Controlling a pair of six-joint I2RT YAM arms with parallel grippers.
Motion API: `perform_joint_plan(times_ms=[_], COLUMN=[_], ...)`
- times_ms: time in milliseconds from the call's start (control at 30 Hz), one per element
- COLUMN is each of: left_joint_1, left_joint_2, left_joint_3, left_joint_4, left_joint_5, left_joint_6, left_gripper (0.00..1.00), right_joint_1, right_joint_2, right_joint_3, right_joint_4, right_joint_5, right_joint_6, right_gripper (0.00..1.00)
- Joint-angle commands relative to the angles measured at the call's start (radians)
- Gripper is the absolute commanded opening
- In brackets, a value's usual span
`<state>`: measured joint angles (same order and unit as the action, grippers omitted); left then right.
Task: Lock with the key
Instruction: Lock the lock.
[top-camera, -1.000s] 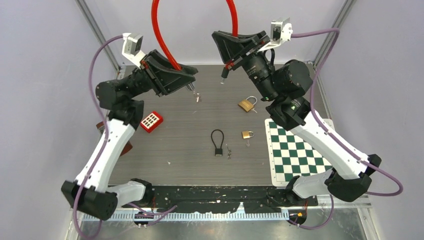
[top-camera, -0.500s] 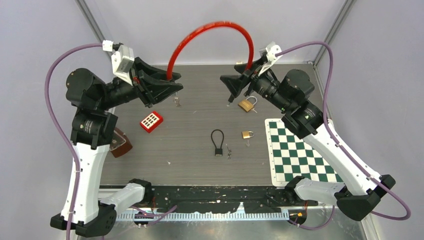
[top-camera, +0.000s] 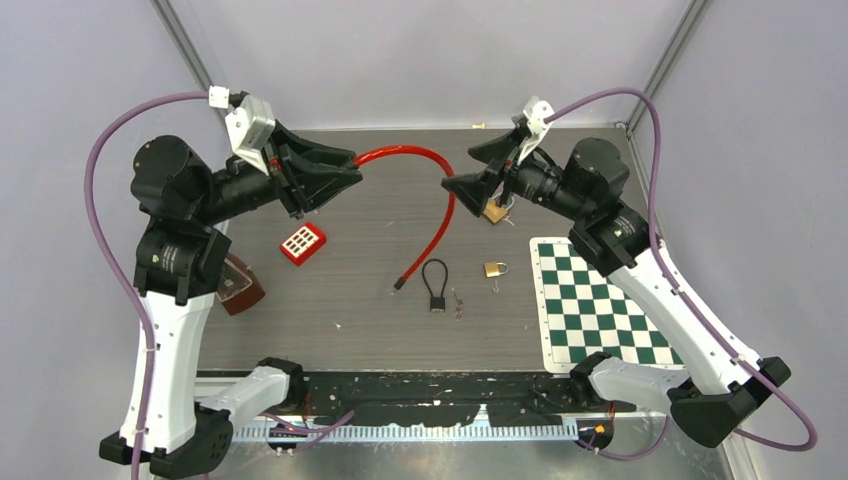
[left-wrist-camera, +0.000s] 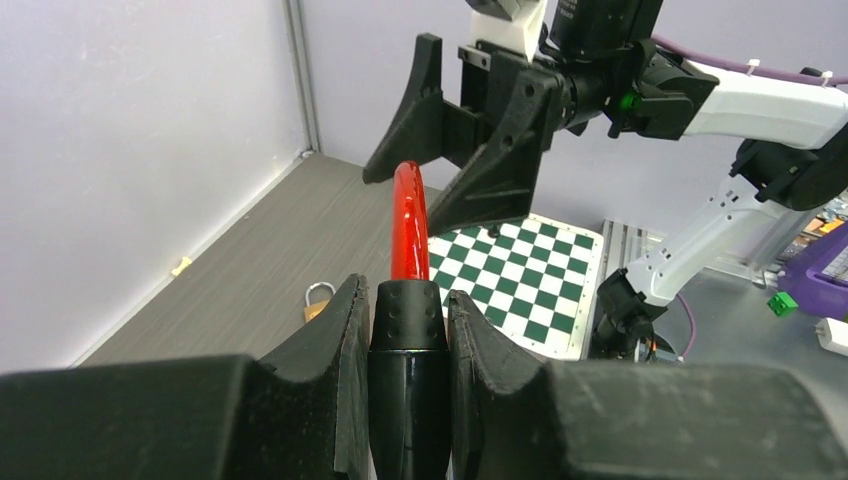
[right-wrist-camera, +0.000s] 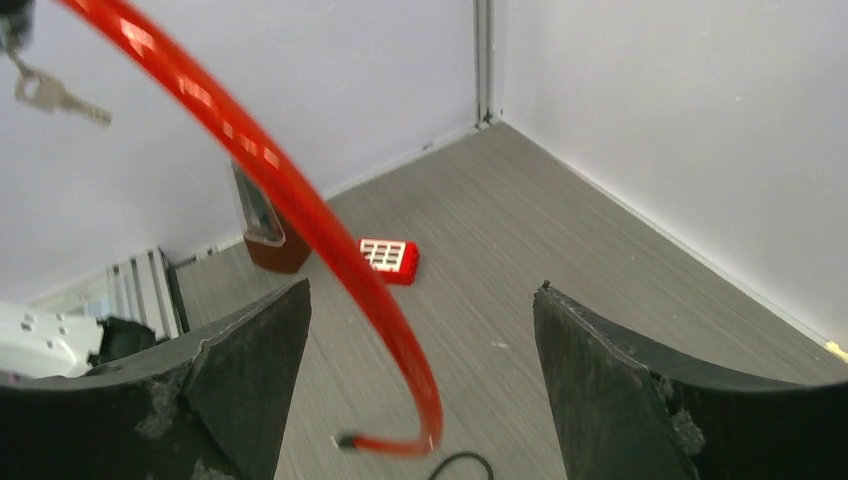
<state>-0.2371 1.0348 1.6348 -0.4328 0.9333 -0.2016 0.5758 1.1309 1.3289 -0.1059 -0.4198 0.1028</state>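
A red cable lock (top-camera: 440, 215) runs from my left gripper (top-camera: 352, 170) in a curve down to the table, where its free black tip (top-camera: 400, 285) rests or hangs just above the wood. The left gripper (left-wrist-camera: 408, 295) is shut on the lock's black cylinder body (left-wrist-camera: 408, 340), and the red cable (left-wrist-camera: 408, 225) rises straight out of it. A silver key (right-wrist-camera: 60, 97) dangles by that body at the upper left of the right wrist view. My right gripper (top-camera: 478, 167) faces the left one with its jaws wide open (right-wrist-camera: 422, 290), holding nothing; the cable (right-wrist-camera: 330, 250) passes in front of it.
A large brass padlock (top-camera: 493, 211) lies under the right gripper and a small one (top-camera: 494, 269) nearer. A black cable lock (top-camera: 435, 283) and loose keys (top-camera: 458, 303) lie mid-table, a red block with white squares (top-camera: 302, 242) and a brown object (top-camera: 240, 290) at left, a chessboard mat (top-camera: 600, 310) at right.
The right gripper opened and let go of the cable's free end. The cable's high arch collapsed and its tip dropped to the table. Both arms came lower.
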Motion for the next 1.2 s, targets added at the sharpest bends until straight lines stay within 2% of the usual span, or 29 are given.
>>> perform_joint_plan(times_ms=[0,133,233,367,500,633,733,833,1167], left_joint_1=[0.005,0.005,0.005,0.005,0.005,0.005,0.005,0.005,0.005], left_joint_2=[-0.032,-0.041,-0.041,-0.036,-0.028,-0.026,-0.025,-0.025,-0.016], left_joint_3=[0.045,0.021,0.014,0.015,0.013,0.012,0.013,0.013,-0.013], left_joint_4=[0.064,0.063,0.071,0.1,0.127,0.148,0.151,0.153,0.201], left_joint_5=[-0.035,-0.04,-0.057,-0.059,-0.051,-0.051,-0.053,-0.06,-0.068], left_joint_6=[-0.001,0.004,-0.003,-0.022,-0.049,-0.065,-0.067,-0.069,-0.12], left_gripper=[0.0,0.0,0.0,0.0,0.0,0.0,0.0,0.0,0.0], right_joint_1=[-0.007,-0.008,-0.005,-0.002,-0.002,-0.003,-0.002,-0.002,-0.001], right_joint_2=[-0.035,-0.031,-0.033,-0.001,0.021,0.04,0.065,0.082,0.149], right_joint_3=[-0.051,-0.158,-0.262,-0.446,-0.55,-0.588,-0.604,-0.62,-0.654], right_joint_4=[-0.098,-0.032,0.163,0.392,0.537,0.576,0.603,0.62,0.698], right_joint_5=[-0.08,-0.131,-0.15,-0.072,0.049,0.123,0.116,0.083,0.004], right_joint_6=[-0.092,-0.071,0.0,0.067,0.086,0.093,0.111,0.128,0.181], right_gripper=[0.89,0.89,0.88,0.84,0.78,0.74,0.63,0.58,0.59])
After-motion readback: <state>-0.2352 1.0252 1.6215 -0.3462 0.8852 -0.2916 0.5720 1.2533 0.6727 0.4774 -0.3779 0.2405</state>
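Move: The red cable's free end hangs open-armed about 29 cm below the right hand, some 9 cm to its left and 2 cm back. On the table below, the black cable lock is roughly 4 cm ahead of and 4 cm left of the right hand, the small gold padlock about 7 cm ahead and 8 cm right, both some 43 cm down. From the left hand, that free end is about 6 cm ahead, 3 cm right and 37 cm below. Towards the red cable's dangling free end the right hand sinks fast, about 22 cm in all with a brief pause near the bottom, working a few centimetres forward late on and tipping some 15 degrees further down. Its wide-open fingers draw partly together, stopping well short of shut. The left hand keeps its grip on the cable's lock end, rising only slightly. ##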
